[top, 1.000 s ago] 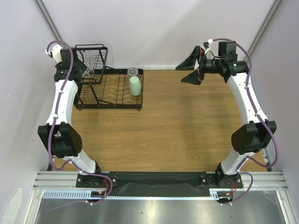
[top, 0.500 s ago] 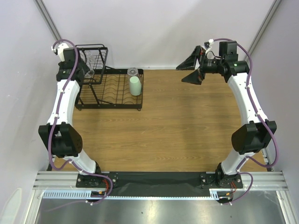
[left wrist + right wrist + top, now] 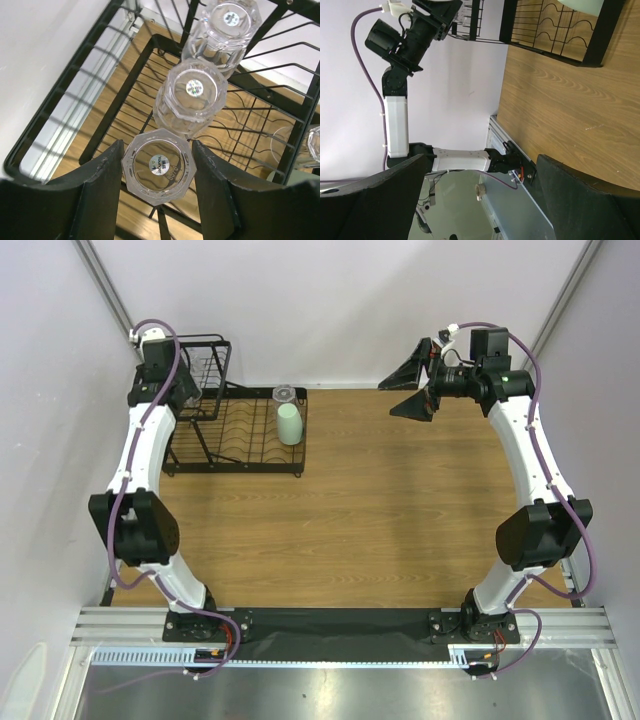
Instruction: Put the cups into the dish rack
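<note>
The black wire dish rack [image 3: 235,466] stands at the back left, its raised basket [image 3: 205,344] at the far end. My left gripper [image 3: 159,167] hangs over that basket, shut on an upside-down clear glass cup [image 3: 159,165]. Two more inverted clear cups [image 3: 191,97] [image 3: 225,30] stand in a row in the basket beyond it. In the low slotted tray stands the mint-green tumbler [image 3: 289,424], with another clear cup [image 3: 284,394] just behind it. My right gripper [image 3: 415,386] is held high at the back right, open and empty.
White walls close in behind and left of the rack [image 3: 60,65]. The right wrist view shows the rack's corner [image 3: 555,30], bare wooden table [image 3: 570,110] and the left arm [image 3: 395,125]. The arm bases sit on a metal rail [image 3: 340,625] at the near edge.
My left wrist has turned, over the raised basket, with the glass cup still between its fingers. The right arm has not moved.
</note>
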Robot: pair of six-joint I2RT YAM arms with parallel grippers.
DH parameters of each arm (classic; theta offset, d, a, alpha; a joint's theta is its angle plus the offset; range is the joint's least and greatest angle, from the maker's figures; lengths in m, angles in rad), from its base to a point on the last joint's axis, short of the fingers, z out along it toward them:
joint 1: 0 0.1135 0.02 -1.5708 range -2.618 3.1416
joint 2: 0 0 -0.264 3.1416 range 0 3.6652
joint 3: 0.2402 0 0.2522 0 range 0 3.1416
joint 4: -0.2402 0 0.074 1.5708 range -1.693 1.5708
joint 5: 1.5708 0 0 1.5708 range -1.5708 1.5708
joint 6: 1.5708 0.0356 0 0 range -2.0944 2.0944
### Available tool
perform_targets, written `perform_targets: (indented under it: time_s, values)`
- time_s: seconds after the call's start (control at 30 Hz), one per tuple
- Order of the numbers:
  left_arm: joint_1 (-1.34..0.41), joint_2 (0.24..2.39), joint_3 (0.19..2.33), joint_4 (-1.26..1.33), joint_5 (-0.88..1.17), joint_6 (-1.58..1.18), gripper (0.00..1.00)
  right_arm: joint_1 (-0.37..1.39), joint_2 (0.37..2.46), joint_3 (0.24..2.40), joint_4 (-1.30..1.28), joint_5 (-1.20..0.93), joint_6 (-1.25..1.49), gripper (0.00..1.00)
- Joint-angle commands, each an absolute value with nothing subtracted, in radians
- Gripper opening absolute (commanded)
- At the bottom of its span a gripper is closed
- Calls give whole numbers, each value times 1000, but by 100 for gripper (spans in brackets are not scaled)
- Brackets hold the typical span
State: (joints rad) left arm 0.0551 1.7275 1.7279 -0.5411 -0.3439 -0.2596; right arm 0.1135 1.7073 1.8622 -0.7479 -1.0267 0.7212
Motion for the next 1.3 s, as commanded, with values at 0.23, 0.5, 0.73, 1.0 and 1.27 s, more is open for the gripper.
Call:
perform_targets:
  time_s: [0.23,0.5,0.73,1.0,1.27]
  values:
    - [58,1773,1816,-525,-302,-176,0,104,1703,1868,-758,-1052,703,99]
    - [58,1755,1792,-538,-321,-179,25,104,1709,1868,-753,-1052,707,100]
    - [63,1755,1795,-548,-314,-184,58,104,1707,1867,-752,-1052,706,100]
    - [64,1750,1795,-551,-304,-184,81,106,1703,1865,-753,-1052,707,100]
    - [63,1732,1796,-557,-299,-193,78,109,1700,1865,-747,-1052,710,100]
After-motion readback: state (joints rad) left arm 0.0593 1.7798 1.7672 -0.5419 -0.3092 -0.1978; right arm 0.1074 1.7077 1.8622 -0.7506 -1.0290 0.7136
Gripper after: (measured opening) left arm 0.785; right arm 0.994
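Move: The left hand holds a clear cup bottom-up just over the free front spot of the rack's upper basket, roughly 2 cm ahead and 3 cm lower. Already standing there are the nearer clear cup, about 9 cm straight ahead of the hand, and the far clear cup, some 17 cm straight ahead, both about 3 cm lower. From the idle right hand, the spot is roughly 53 cm left, 10 cm ahead and 12 cm lower. Forward and down together, only about 1.5 cm in all, the left hand sets the held cup into the front of the upper basket, short of the nearer clear cup, with barely any turn of the wrist. It then stays put, and the fingers, until then keeping their grip, spread part-way to let go of the cup. ##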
